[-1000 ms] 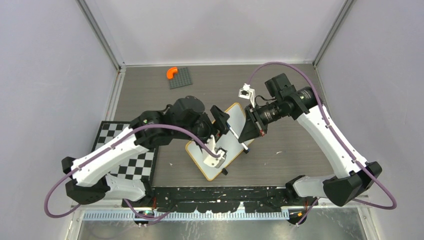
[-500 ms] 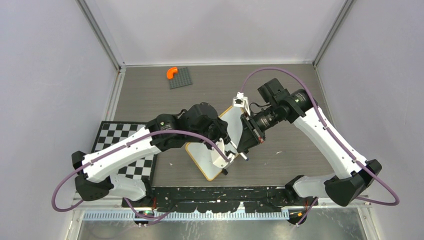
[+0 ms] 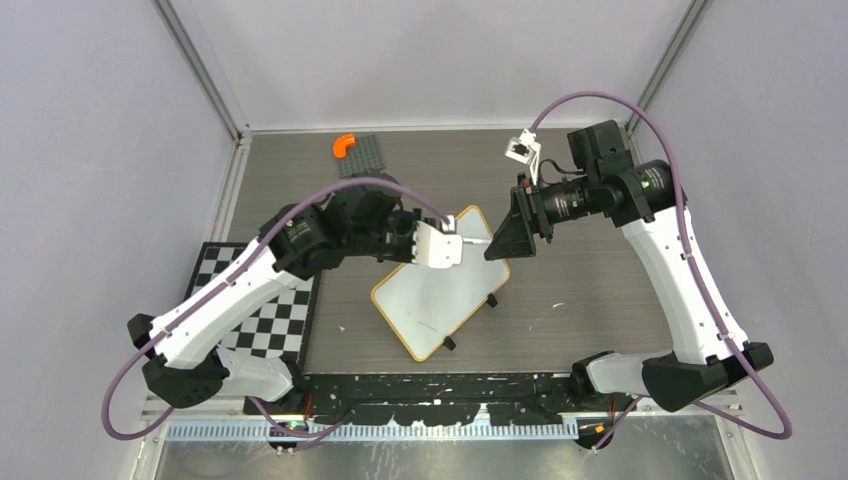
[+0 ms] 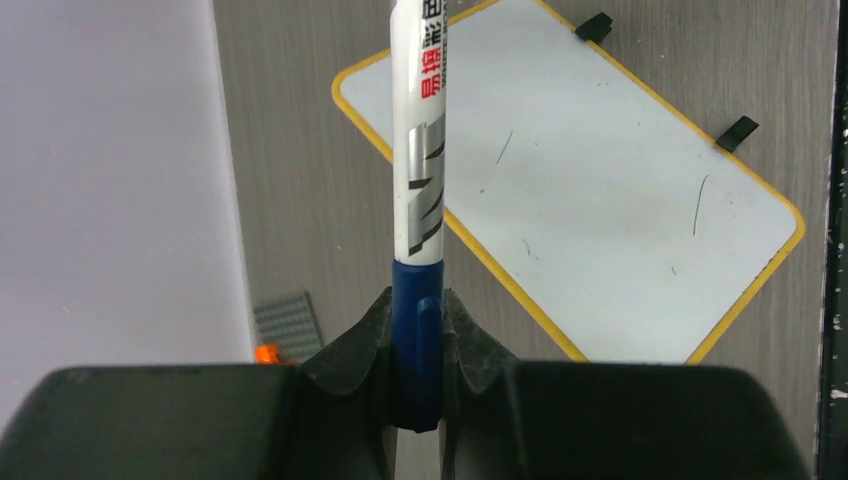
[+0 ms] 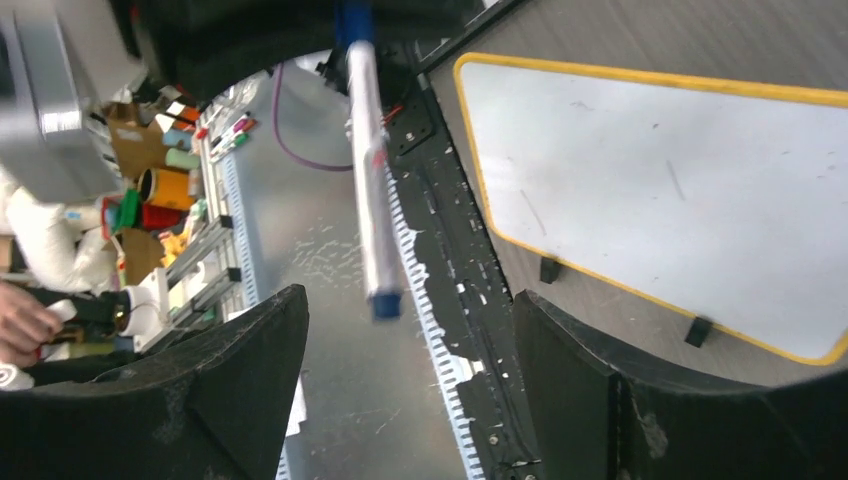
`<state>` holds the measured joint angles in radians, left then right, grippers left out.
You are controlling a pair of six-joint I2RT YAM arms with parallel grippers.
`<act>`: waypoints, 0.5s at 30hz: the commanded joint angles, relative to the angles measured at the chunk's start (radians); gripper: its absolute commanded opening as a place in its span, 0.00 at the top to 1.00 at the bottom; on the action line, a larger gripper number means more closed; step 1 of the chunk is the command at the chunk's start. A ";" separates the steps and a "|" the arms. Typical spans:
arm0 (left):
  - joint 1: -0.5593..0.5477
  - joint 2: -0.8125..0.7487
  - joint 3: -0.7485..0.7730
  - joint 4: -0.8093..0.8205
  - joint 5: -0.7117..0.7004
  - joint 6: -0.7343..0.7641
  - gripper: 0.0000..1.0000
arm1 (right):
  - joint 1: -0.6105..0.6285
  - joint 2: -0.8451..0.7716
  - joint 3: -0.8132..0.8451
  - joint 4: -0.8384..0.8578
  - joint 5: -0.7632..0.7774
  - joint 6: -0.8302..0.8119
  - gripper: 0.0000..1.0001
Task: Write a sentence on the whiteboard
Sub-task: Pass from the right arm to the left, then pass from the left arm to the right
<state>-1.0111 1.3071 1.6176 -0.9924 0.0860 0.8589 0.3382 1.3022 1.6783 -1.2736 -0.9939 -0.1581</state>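
The whiteboard [image 3: 440,290] lies tilted on the table's middle, white with a yellow rim and black clip feet; it also shows in the left wrist view [image 4: 600,180] and the right wrist view [image 5: 680,190]. The sentence is out of view: the board's face carries only a few faint strokes. My left gripper [image 3: 448,246] [image 4: 417,305] is shut on the blue end of a white marker [image 4: 420,150], held above the board's far corner. The marker [image 3: 474,241] points at my right gripper [image 3: 502,240] [image 5: 405,295], whose jaws stand open around the marker's free blue tip [image 5: 385,300] without touching it.
A black-and-white checkerboard mat [image 3: 255,300] lies at the left near edge under the left arm. A dark grey studded plate [image 3: 362,156] with an orange piece [image 3: 343,145] sits at the back. Purple cables loop over both arms.
The marker passed from right gripper to left. The left gripper closed on it and moved toward the board's far corner. The right gripper opened and drew back to the right.
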 commanded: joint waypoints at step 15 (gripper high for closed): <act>0.058 0.027 0.086 -0.075 0.124 -0.240 1.00 | 0.145 0.033 -0.048 0.042 -0.097 0.077 0.46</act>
<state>-0.9535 1.3052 1.6405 -1.0649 0.1596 0.6380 0.4561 1.3140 1.6302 -1.2884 -1.0615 -0.1341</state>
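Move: Reaching again for the marker, the open right hand has the marker's middle about 7 cm to its left, roughly level fore and aft and some 2 cm lower; the whiteboard lies flat about 9 cm ahead of that hand, 9 cm to its left and 32 cm below. The left hand already grips the marker by the blue cap; the marker's middle is some 5 cm to the left hand's right and 2 cm higher. Drawing back about 3.5 cm and left 2 cm while turning some 10 degrees, mostly counter-clockwise, the right hand brings its wide-open fingers around towards the marker's free end and starts to narrow them. The left hand keeps its pinch on the blue cap, easing about 1.5 cm left, first slightly forward and then back, as it tilts and turns some 15 degrees. ##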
